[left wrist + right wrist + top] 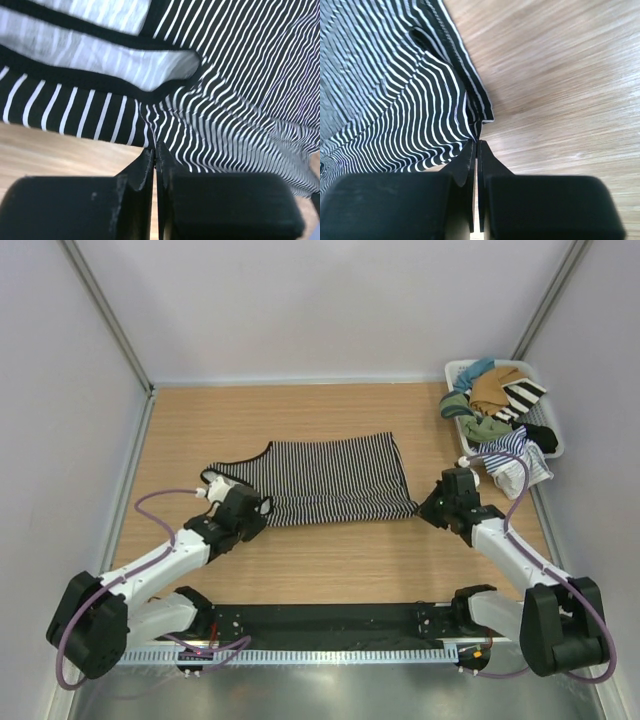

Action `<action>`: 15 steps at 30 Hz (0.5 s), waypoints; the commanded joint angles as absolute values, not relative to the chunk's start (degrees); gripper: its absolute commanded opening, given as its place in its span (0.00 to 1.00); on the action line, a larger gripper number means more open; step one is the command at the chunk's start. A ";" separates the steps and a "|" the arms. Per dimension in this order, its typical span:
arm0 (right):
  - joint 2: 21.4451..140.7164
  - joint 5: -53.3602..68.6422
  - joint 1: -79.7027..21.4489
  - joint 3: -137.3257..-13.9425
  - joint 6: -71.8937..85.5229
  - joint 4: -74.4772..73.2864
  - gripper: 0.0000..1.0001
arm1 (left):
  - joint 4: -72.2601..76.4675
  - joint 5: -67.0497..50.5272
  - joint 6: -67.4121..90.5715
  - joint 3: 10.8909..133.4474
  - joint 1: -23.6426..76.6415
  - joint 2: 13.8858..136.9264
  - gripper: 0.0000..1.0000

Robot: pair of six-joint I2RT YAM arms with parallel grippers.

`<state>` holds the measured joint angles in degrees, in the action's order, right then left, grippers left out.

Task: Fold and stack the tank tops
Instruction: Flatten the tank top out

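A fine black-and-white striped tank top (330, 480) lies spread across the middle of the wooden table. My left gripper (262, 508) is shut on its near-left edge, just below the armhole; in the left wrist view the closed gripper (155, 150) pinches the striped cloth (240, 75). Over at the near-right corner, my right gripper (420, 508) is shut on the hem, and the right wrist view shows that gripper (477, 142) clamping the tank top (395, 100) there. A blue-and-white striped tank top (515, 455) hangs over the near end of the basket at the right.
A white basket (455, 370) at the back right holds tan, green, teal and black clothes and a bold wide-striped cloth (522, 395). Grey walls close in the table on the left, back and right. Bare wood (340, 560) lies between the top and the arm bases.
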<state>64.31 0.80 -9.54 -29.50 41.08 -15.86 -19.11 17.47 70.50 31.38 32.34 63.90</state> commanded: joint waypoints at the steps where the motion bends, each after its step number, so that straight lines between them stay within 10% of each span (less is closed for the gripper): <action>1: 60.39 -1.76 -9.58 -28.31 40.87 -18.01 0.07 | -23.11 19.60 70.84 28.48 34.09 60.47 0.03; 8: 51.78 -3.86 -9.67 -26.89 40.43 -23.64 0.45 | -31.97 20.74 71.81 27.24 35.77 53.54 0.40; 15: 53.60 -1.85 -9.67 -32.50 34.03 -20.75 0.44 | -36.65 25.21 69.36 31.89 36.39 45.88 0.88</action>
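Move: Each hand still pinches the tank top's near edge, with the bare table where that edge will land about 3 cm back and straight below: roughly 5 cm down for the left hand, 4 cm for the right. The tank top's middle lies about 10 cm ahead and 13 cm right of the left hand, and some 8 cm ahead and 22 cm left of the right. The clothes basket is roughly 24 cm ahead and 17 cm right of the right hand. Drawing back towards the bases, both hands lay down the near edge and open off it. The left goes about 5 cm back, easing a little left, dipping slightly and then rising, its fingers spreading nearly wide; the right goes only some 2 cm back while rising about as much and drifting right, its fingers opening about halfway. ##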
